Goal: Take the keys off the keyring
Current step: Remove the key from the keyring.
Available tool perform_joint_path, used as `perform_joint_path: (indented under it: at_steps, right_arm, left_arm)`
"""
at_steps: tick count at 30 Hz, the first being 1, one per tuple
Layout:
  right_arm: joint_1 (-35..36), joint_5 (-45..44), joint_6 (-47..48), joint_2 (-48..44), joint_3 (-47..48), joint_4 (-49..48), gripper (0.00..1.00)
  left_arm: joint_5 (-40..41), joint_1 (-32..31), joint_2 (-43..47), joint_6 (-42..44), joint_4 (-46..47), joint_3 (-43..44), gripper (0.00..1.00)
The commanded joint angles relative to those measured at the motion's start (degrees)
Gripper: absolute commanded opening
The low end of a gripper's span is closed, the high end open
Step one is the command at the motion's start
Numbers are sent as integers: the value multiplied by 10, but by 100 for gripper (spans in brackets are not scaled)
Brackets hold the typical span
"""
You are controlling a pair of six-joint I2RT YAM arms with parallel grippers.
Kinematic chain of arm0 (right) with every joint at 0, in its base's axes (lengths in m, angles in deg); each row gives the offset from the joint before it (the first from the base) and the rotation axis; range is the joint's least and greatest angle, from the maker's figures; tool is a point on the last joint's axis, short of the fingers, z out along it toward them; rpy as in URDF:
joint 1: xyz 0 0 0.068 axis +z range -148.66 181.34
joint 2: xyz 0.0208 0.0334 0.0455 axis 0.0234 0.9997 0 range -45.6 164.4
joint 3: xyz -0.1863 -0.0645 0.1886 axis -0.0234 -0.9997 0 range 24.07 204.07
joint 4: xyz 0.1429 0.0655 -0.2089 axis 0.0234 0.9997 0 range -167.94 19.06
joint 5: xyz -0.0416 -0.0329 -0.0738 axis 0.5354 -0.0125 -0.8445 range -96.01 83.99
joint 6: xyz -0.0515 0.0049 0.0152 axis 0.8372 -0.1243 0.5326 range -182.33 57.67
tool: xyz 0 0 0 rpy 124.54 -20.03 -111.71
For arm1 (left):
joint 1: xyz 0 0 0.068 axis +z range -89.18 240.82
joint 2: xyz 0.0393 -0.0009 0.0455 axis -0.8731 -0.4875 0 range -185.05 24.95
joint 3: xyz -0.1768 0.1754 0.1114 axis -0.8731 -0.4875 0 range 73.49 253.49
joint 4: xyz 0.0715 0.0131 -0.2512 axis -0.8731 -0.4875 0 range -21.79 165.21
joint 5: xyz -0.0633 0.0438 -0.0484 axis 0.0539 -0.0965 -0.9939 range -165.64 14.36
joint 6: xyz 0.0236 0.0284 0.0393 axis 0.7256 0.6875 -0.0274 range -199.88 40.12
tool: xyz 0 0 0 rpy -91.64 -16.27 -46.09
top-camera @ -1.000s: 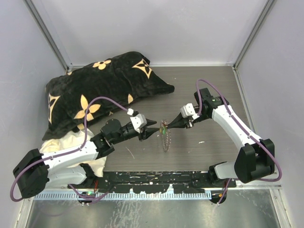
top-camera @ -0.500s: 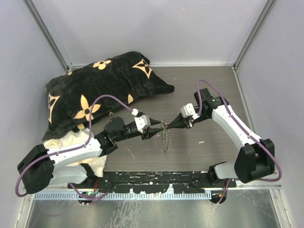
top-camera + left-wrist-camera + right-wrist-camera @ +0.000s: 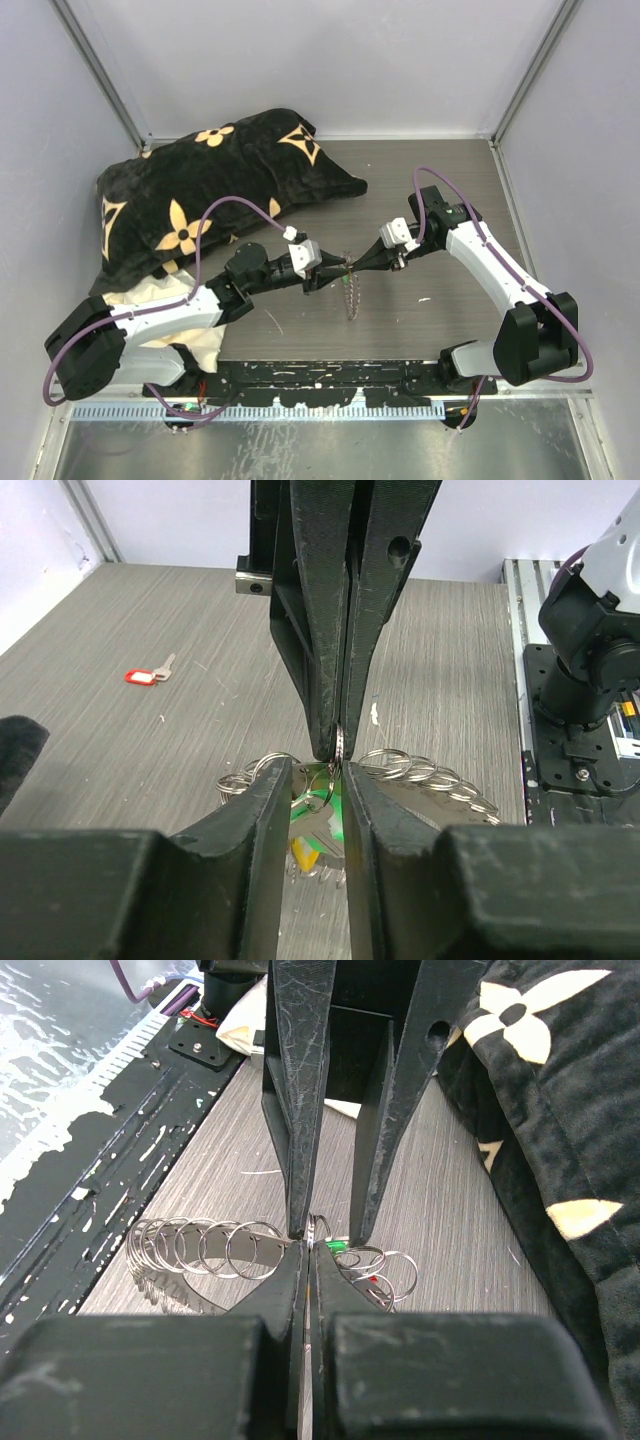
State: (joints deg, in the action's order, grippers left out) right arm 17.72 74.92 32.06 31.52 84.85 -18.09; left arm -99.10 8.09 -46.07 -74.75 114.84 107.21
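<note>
The keyring (image 3: 349, 297), a silvery wire coil, hangs from my right gripper (image 3: 352, 265), which is shut on one of its loops. The right wrist view shows the coil (image 3: 200, 1248) spreading left of the right gripper (image 3: 310, 1250). My left gripper (image 3: 337, 271) faces it tip to tip. Seen from the left wrist, the left gripper (image 3: 318, 770) has its jaws a little apart, and a green-headed key (image 3: 325, 815) and a yellow tag (image 3: 305, 852) hang in the gap. A red-headed key (image 3: 148, 676) lies loose on the table.
A black pillow with gold flowers (image 3: 220, 180) fills the back left. Under the left arm lies a cream cloth (image 3: 150, 300). The black mounting rail (image 3: 330, 375) runs along the near edge. Grey walls close in the sides.
My left gripper has moved right, up to the keyring, and its jaws have narrowed around the green key. The right gripper has held still on the ring.
</note>
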Motion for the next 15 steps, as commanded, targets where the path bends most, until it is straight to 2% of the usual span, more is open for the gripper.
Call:
perform_joint_path:
  at_steps: [1, 5, 10, 15]
  right_arm:
    - [3, 42, 8, -15, 5, 0, 1]
    - [2, 42, 8, -15, 5, -1, 1]
    - [3, 42, 8, -16, 4, 0, 1]
    - [3, 39, 8, -17, 4, 0, 2]
  left_arm:
    - [-14, 2, -2, -8, 38, 30, 25]
    - [-15, 2, -3, -7, 29, 34, 20]
    - [-16, 2, -3, 0, -3, 43, 0]
    - [-4, 2, 14, 23, -72, 55, 0]
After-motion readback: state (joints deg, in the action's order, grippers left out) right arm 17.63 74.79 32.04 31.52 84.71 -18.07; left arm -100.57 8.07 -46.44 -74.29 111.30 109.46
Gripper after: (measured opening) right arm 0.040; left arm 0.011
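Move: The small ring of the keyring, already pinched in the right fingertips, lies about 1 cm to the right of the left hand's point, level in height. From the left hand, the green key hangs about 1 cm ahead, 1 cm right and 2 cm below; the coiled band's middle is some 5 cm back, 1 cm right and 4 cm below. From the right hand, the ring is right at its point. The left hand stays within about half a centimetre and closes its part-open fingers on the right-held ring. ##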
